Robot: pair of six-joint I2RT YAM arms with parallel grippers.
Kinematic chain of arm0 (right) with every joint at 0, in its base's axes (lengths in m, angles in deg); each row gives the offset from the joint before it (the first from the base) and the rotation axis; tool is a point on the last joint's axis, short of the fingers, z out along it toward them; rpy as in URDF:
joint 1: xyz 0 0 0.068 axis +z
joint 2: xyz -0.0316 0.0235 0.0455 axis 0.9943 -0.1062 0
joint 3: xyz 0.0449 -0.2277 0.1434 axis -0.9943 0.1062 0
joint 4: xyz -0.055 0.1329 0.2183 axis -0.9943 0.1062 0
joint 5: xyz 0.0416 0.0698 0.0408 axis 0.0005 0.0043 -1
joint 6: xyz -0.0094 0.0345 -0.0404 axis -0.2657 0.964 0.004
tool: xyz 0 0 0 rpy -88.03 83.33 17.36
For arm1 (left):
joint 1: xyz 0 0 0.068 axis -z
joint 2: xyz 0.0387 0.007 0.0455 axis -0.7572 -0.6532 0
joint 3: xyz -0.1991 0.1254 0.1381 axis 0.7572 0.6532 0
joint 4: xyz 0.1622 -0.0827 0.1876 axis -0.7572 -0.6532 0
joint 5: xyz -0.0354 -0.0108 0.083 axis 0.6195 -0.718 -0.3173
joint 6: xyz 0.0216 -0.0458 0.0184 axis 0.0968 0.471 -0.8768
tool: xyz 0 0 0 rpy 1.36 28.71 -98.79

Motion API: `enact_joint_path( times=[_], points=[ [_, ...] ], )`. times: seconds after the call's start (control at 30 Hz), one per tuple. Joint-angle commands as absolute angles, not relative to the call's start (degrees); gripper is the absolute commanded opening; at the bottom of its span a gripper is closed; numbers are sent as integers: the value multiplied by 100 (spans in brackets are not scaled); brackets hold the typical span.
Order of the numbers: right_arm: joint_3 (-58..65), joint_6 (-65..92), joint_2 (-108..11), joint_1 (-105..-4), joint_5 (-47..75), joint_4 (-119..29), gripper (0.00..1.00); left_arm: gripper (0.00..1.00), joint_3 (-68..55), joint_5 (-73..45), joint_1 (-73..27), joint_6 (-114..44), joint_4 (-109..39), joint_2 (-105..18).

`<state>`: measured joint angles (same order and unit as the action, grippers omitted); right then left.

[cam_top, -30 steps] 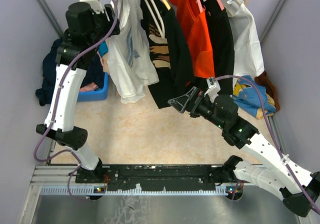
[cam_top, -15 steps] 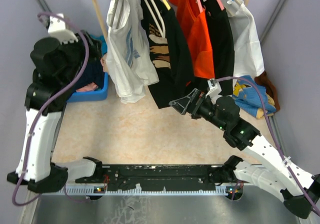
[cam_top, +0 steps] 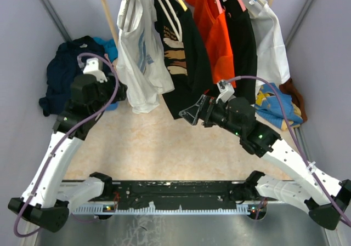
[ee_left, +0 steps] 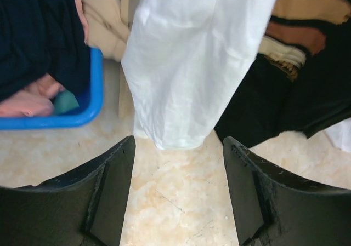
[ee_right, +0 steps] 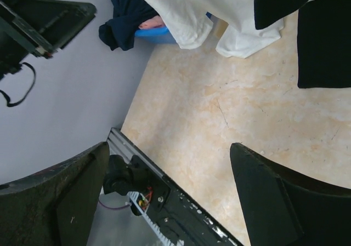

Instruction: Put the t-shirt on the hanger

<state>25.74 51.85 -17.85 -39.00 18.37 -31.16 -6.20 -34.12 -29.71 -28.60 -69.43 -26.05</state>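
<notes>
The white t-shirt (cam_top: 140,54) with a blue print hangs at the left end of the clothes rail, over the pale hanger (cam_top: 124,6) whose wire hook sits on the rail. My left gripper (ee_left: 178,142) is open and empty, well above the floor and just short of the t-shirt's hem (ee_left: 189,65). In the top view the left gripper (cam_top: 116,92) is beside the shirt's lower left edge. My right gripper (cam_top: 192,113) is open in front of the black shirt. In its wrist view the right gripper (ee_right: 170,147) holds nothing, and the t-shirt (ee_right: 186,13) hangs beyond it.
A black shirt with a tan print (cam_top: 178,54), an orange shirt (cam_top: 211,32) and a plain white shirt (cam_top: 269,43) hang to the right. A blue bin (ee_left: 66,117) with dark navy clothes (cam_top: 63,76) stands at left. A yellow-blue garment (cam_top: 277,106) lies at right.
My left arm has swung down from the rail, its gripper now facing the t-shirt's hem. My right gripper has barely moved.
</notes>
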Motion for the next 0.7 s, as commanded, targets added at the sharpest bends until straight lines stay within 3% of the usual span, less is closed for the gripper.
enact_joint_path(
  times=[0.0, 0.17, 0.4, 0.6, 0.67],
  points=[
    [2523, 5071, -1807, -3843, 1853, -3198, 90, 71, 180, -3244, -2929, -2597, -5969, -2294],
    [2715, 5151, -1798, -3737, 1861, -3263, 91, 77, 1170, -3118, -2892, -2716, -4733, -2225],
    [2928, 5219, -1748, -3706, 1850, -3332, 92, 96, 2189, -2992, -2749, -2669, -2947, -2588],
    [3092, 5225, -1649, -3701, 1847, -3369, 92, 96, 2070, -3249, -2497, -2810, -2396, -2772],
    [3178, 5257, -1634, -3705, 1833, -3436, 93, 92, 1926, -3569, -2408, -2870, -2424, -2845]
  ],
)
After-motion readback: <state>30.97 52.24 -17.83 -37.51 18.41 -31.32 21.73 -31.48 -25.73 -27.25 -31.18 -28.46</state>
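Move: The t-shirt already hangs on the rack; its lower part is about 10 cm ahead of the empty left hand, 7 cm to its right and 8 cm lower. The black shirt's lower part hangs some 18 cm right of that hand, 9 cm ahead and 12 cm below; the clothes bin is roughly 10 cm ahead, 17 cm left and 26 cm below. From the right hand the t-shirt's lower part is about 17 cm ahead, 16 cm left and 4 cm down. The left hand drops about 10 cm, then eases right and forward towards the t-shirt, fingers opening; the right sinks slightly. ##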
